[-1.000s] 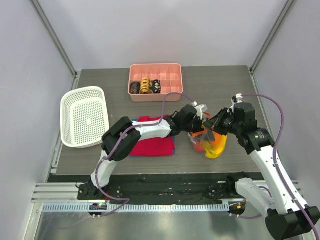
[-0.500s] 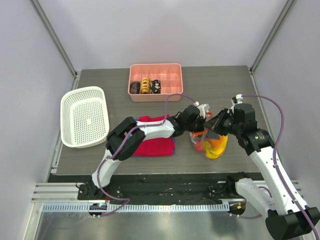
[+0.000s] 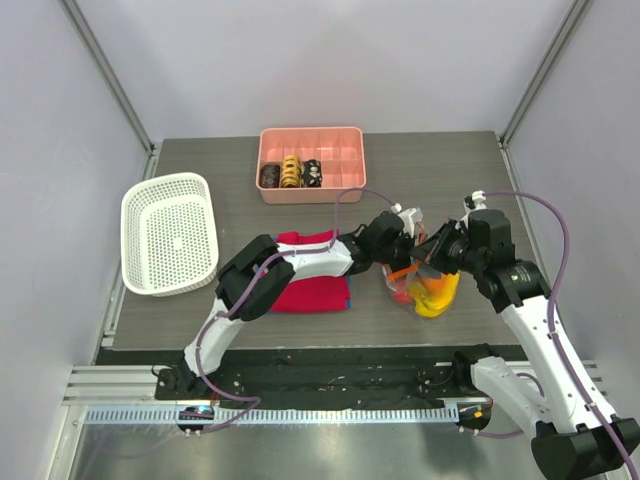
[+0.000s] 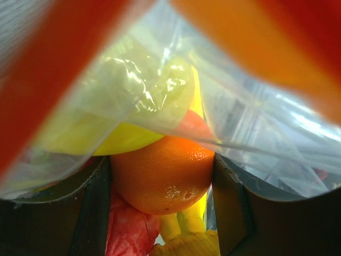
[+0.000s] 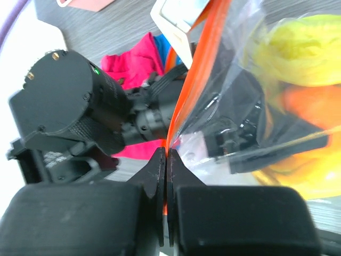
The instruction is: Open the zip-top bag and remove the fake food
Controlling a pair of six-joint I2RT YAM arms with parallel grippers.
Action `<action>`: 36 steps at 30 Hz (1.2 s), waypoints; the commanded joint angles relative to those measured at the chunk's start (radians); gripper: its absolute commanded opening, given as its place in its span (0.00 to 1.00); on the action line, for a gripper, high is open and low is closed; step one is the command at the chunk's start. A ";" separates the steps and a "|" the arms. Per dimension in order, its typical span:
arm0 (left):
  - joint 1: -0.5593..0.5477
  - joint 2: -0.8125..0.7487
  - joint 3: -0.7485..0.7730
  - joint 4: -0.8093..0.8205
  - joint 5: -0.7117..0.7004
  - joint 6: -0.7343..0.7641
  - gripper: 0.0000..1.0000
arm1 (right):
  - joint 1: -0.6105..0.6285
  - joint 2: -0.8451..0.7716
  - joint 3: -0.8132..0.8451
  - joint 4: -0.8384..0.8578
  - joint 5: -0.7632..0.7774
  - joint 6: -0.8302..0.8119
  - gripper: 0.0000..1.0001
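The zip-top bag hangs right of the table's middle. My right gripper is shut on the bag's orange zip strip and holds the mouth open; the pinch shows in the right wrist view. My left gripper reaches into the bag's mouth. In the left wrist view its fingers press both sides of the round orange ball. The yellow banana lies above the ball and the small red fruit below it. Clear plastic drapes over them.
A folded red shirt lies under the left forearm. A white basket stands at the left. A pink tray with ring-shaped pieces stands at the back.
My left gripper has moved right and further into the bag's mouth. My right gripper has kept its hold on the zip strip, shifting slightly.
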 commanded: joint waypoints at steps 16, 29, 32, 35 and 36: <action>0.063 -0.270 0.110 -0.534 -0.028 0.218 0.00 | 0.004 -0.089 0.098 -0.107 0.270 -0.236 0.01; 0.214 -0.432 0.213 -0.575 0.122 0.043 0.00 | 0.005 -0.092 0.027 -0.061 0.271 -0.324 0.01; 0.319 -0.618 0.085 -0.613 0.056 0.089 0.00 | 0.005 -0.069 0.044 -0.055 0.262 -0.319 0.01; 0.463 -0.775 -0.005 -0.754 -0.081 0.177 0.00 | 0.005 -0.043 0.078 -0.056 0.250 -0.321 0.01; 0.501 -0.810 -0.025 -0.796 -0.127 0.196 0.00 | 0.005 -0.038 0.086 -0.056 0.251 -0.322 0.01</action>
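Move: The left fingers already hold the orange inside the zip bag. The white basket lies about 60 cm to this hand's left and some 10 cm farther out; on the way, the red shirt is around 29 cm left and 2 cm ahead, with the pink crate roughly 28 cm left and 27 cm ahead, all a few centimetres lower. From the right hand, which pinches the bag's rim, the orange is about 4 cm right and 11 cm below. Keeping its grip on the orange, the left hand draws it out of the bag's mouth leftward and up, about 6 cm left and 8 cm up, climbs on while easing forward, then sweeps fast to the left over the table towards the white basket's side, ending some 20 cm higher and 20 cm farther left, swinging slightly counter-clockwise at the last. Meanwhile the right hand, still shut on the orange zip rim, moves about 5 cm to the right, away from the left hand, rolls some 20 degrees so its left side drops, and then holds the bag there. ##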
